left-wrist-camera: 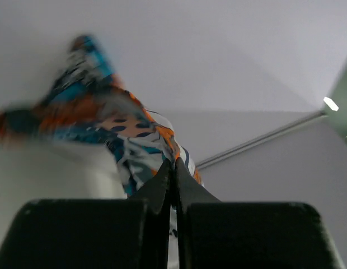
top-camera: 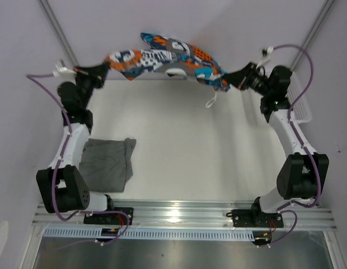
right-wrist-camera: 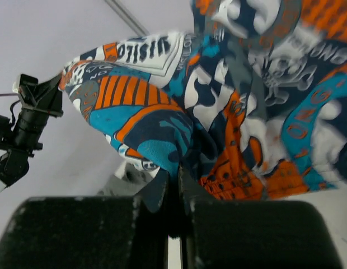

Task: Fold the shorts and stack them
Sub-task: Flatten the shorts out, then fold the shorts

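The patterned shorts (top-camera: 165, 59) hang stretched in the air over the far edge of the table, held at both ends. My left gripper (top-camera: 104, 70) is shut on their left end; in the left wrist view the patterned cloth (left-wrist-camera: 134, 137) rises from between the closed tips of that gripper (left-wrist-camera: 174, 163). My right gripper (top-camera: 232, 78) is shut on their right end, and in the right wrist view the patterned shorts (right-wrist-camera: 229, 106) fill the space above the right gripper (right-wrist-camera: 178, 171). A white drawstring (top-camera: 211, 101) dangles below. The dark grey shorts (top-camera: 108, 162) lie folded on the table at the near left.
A white mesh basket (top-camera: 300, 102) stands at the far right, behind my right arm. The grey shorts lie close to my left arm's base (top-camera: 67, 188). A metal rail (top-camera: 184, 216) runs along the table's near edge.
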Available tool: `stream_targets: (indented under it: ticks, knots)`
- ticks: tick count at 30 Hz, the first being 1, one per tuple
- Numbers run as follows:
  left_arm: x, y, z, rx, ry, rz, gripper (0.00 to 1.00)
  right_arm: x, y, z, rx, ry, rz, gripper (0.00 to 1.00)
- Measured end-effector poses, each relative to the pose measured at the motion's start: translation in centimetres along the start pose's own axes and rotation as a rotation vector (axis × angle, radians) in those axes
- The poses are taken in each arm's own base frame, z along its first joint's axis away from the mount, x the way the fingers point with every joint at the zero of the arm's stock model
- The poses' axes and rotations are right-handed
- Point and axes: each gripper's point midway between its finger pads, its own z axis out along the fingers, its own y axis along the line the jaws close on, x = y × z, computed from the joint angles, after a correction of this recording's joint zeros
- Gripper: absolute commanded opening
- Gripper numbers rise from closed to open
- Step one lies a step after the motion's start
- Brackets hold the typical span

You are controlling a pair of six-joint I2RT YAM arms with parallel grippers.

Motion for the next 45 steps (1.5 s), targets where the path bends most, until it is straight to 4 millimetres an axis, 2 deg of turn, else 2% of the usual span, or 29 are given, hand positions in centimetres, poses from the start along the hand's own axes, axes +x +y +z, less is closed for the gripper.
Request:
stream_targets:
  ticks: [2,4,5,6,7,9,10,12,14,16,19,21,24,27,29,31,35,40,45]
  knots:
    - [4.1,8.2,-2.7,-0.155,0.051,-0.049,0.0,6.9,-3.8,-1.2,0.069,0.086,0.114,0.0]
    - [8.0,14.3,-6.1,-0.295,0.112,-0.1,0.0,14.4,-6.7,-3.2,0.158,0.189,0.237,0.0]
    - [9.9,17.0,-8.3,-0.369,0.144,-0.121,0.0,18.0,-7.5,-4.3,0.2,0.24,0.279,0.0]
    - [11.4,18.9,-10.6,-0.432,0.17,-0.136,0.0,21.3,-7.7,-5.6,0.234,0.299,0.324,0.0]
    - [12.2,19.7,-12.0,-0.463,0.182,-0.141,0.0,24.0,-7.4,-6.8,0.258,0.349,0.352,0.0]
    - [13.0,19.7,-14.5,-0.472,0.179,-0.123,0.0,26.8,-6.3,-8.3,0.275,0.411,0.364,0.0]
    - [13.1,19.1,-15.6,-0.457,0.168,-0.104,0.0,27.4,-5.6,-9.0,0.275,0.432,0.354,0.0]
    - [12.5,17.0,-17.0,-0.432,0.141,-0.043,0.0,27.0,-4.4,-9.9,0.286,0.434,0.31,0.0]
    - [11.1,14.6,-17.2,-0.4,0.099,0.036,0.0,26.1,-3.2,-10.5,0.299,0.421,0.237,0.0]
    - [9.6,12.5,-17.1,-0.391,0.066,0.105,0.0,26.1,-1.7,-11.0,0.302,0.425,0.169,0.0]
    - [8.7,11.7,-17.2,-0.402,0.053,0.159,0.0,28.6,1.3,-11.6,0.263,0.49,0.114,0.0]
    - [8.9,12.8,-17.6,-0.446,0.074,0.164,0.0,31.8,3.1,-12.5,0.238,0.579,0.103,0.0]
    - [9.6,16.0,-18.3,-0.547,0.125,0.142,0.0,36.3,5.0,-14.5,0.23,0.71,0.093,0.0]
    - [10.3,19.8,-19.7,-0.68,0.179,0.105,0.0,38.5,7.1,-16.0,0.211,0.769,0.063,0.0]
    - [10.0,21.2,-20.3,-0.742,0.191,0.09,0.0,39.6,9.3,-16.6,0.169,0.787,0.029,0.0]
    - [9.1,21.5,-19.8,-0.766,0.189,0.089,0.0,40.7,11.8,-17.1,0.121,0.803,-0.004,0.0]
    - [7.5,20.7,-17.2,-0.738,0.179,0.1,0.0,43.0,13.8,-17.5,0.111,0.822,-0.037,0.0]
    - [7.5,20.8,-14.7,-0.686,0.225,0.071,0.0,46.2,13.8,-16.6,0.165,0.834,-0.057,0.0]
    - [9.0,21.5,-12.4,-0.629,0.291,0.028,0.0,48.6,13.8,-16.0,0.198,0.845,-0.076,0.0]
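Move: Each gripper pinches one end of the patterned shorts, stretched in the air. Their landing place, the table's middle, lies about 30 cm right of the left gripper, 6 cm back and 44 cm below; from the right gripper, some 13 cm left, 6 cm back and 40 cm below. The grey folded shorts lie 18 cm back and 6 cm left of the left gripper, at table height. The white basket stands 12 cm ahead and 32 cm right of the right gripper, 38 cm down. Keep both pinches and swing the patterned shorts down fast, both grippers dropping about 27 cm while drawing back and tipping down. Then sweep the right gripper on back and left, low to the table's near edge, about 35 cm back in all. Let the left bob up and sink again above the table, tipped some 40 degrees, then ease forward and right. ##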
